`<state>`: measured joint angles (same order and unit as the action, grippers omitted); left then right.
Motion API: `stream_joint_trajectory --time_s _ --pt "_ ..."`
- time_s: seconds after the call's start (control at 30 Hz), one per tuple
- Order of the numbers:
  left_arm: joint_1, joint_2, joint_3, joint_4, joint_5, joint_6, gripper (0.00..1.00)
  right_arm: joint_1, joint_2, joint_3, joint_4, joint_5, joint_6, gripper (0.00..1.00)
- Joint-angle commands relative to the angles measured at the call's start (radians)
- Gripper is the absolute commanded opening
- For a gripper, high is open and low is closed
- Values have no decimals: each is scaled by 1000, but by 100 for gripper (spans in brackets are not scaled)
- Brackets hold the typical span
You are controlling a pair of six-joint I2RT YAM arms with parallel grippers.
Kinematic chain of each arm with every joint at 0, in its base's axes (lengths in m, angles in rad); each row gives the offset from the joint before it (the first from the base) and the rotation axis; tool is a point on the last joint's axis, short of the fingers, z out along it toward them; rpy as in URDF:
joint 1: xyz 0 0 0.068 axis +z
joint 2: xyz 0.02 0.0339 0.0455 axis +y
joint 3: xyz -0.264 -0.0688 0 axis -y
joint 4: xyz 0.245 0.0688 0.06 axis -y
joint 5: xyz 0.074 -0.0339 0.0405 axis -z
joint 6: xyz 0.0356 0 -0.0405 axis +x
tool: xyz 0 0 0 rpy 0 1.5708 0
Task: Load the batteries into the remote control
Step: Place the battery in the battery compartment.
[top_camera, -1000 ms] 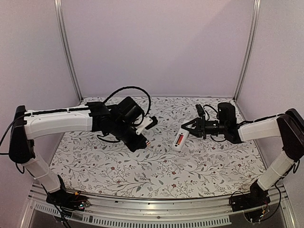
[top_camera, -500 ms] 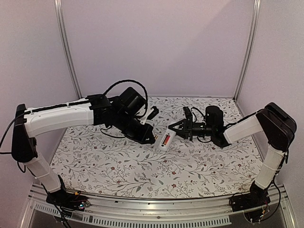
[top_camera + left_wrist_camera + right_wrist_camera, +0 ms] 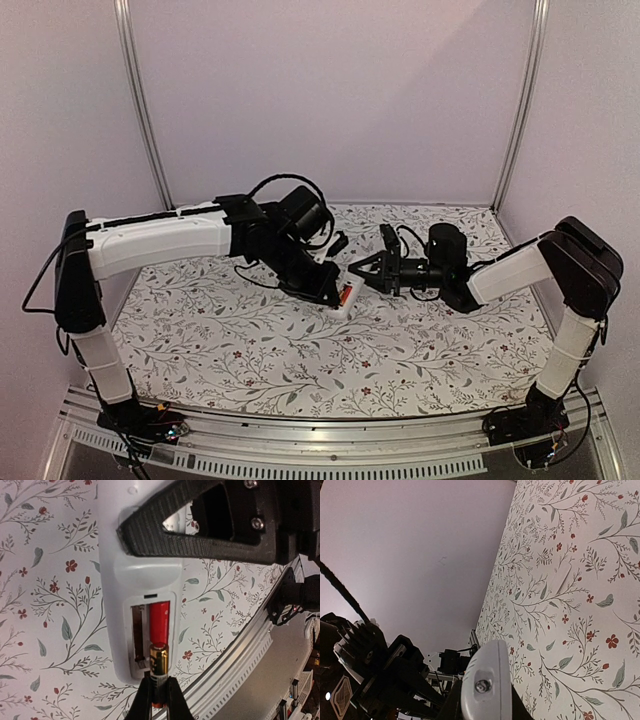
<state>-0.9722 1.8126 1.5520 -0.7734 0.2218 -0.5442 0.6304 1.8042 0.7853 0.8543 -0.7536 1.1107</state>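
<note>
The white remote control [image 3: 117,580] is held above the table with its back up and its battery recess open. A red battery [image 3: 160,620] lies in the recess's right slot; the left slot shows a bare metal contact. My left gripper [image 3: 159,692] is shut on the dark battery with gold marking [image 3: 159,662], whose tip sits at the recess's near end, over the red battery. My right gripper [image 3: 485,705] is shut on the remote's far end [image 3: 487,682]. In the top view both grippers meet at the remote [image 3: 347,296] over the table's middle.
The floral tablecloth [image 3: 400,350] covers the table. A metal rail [image 3: 300,440] runs along the near edge. Pale walls and two upright metal posts enclose the back and sides.
The right arm has carried the remote leftward toward the middle. The left arm has swung right, bringing the dark battery to the remote's open recess.
</note>
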Motion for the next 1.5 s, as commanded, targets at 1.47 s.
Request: stream_joint_trajectory --time_s 1.47 --pt "10 173 221 -190 -166 -36 30 33 104 10 249 -7 169 0"
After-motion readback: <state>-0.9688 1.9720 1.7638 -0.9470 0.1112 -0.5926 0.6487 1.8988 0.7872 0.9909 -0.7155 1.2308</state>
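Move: The empty slot of the remote's battery compartment lies about 3 cm ahead of the left hand, 2 cm to its right and 3 cm below. The loaded red battery is in the adjoining slot, about 2 cm ahead, 3 cm right and 3 cm below. The right gripper holds the remote about 5 cm ahead of the left hand, 6 cm right and 2 cm below. From the right hand, the empty slot lies 4 cm back, 4 cm left and slightly lower. The second battery, still pinched in the left fingers with its gold end over the red one, is carried some 2.5 cm forward and about 2 cm down, across into the empty slot, the wrist tilting about 10 degrees. Partway along, the fingers start to open and release it, easing up slightly at the end. The right hand keeps its grip on the remote, sinking about 1.5 cm and shifting roughly 1 cm left. ##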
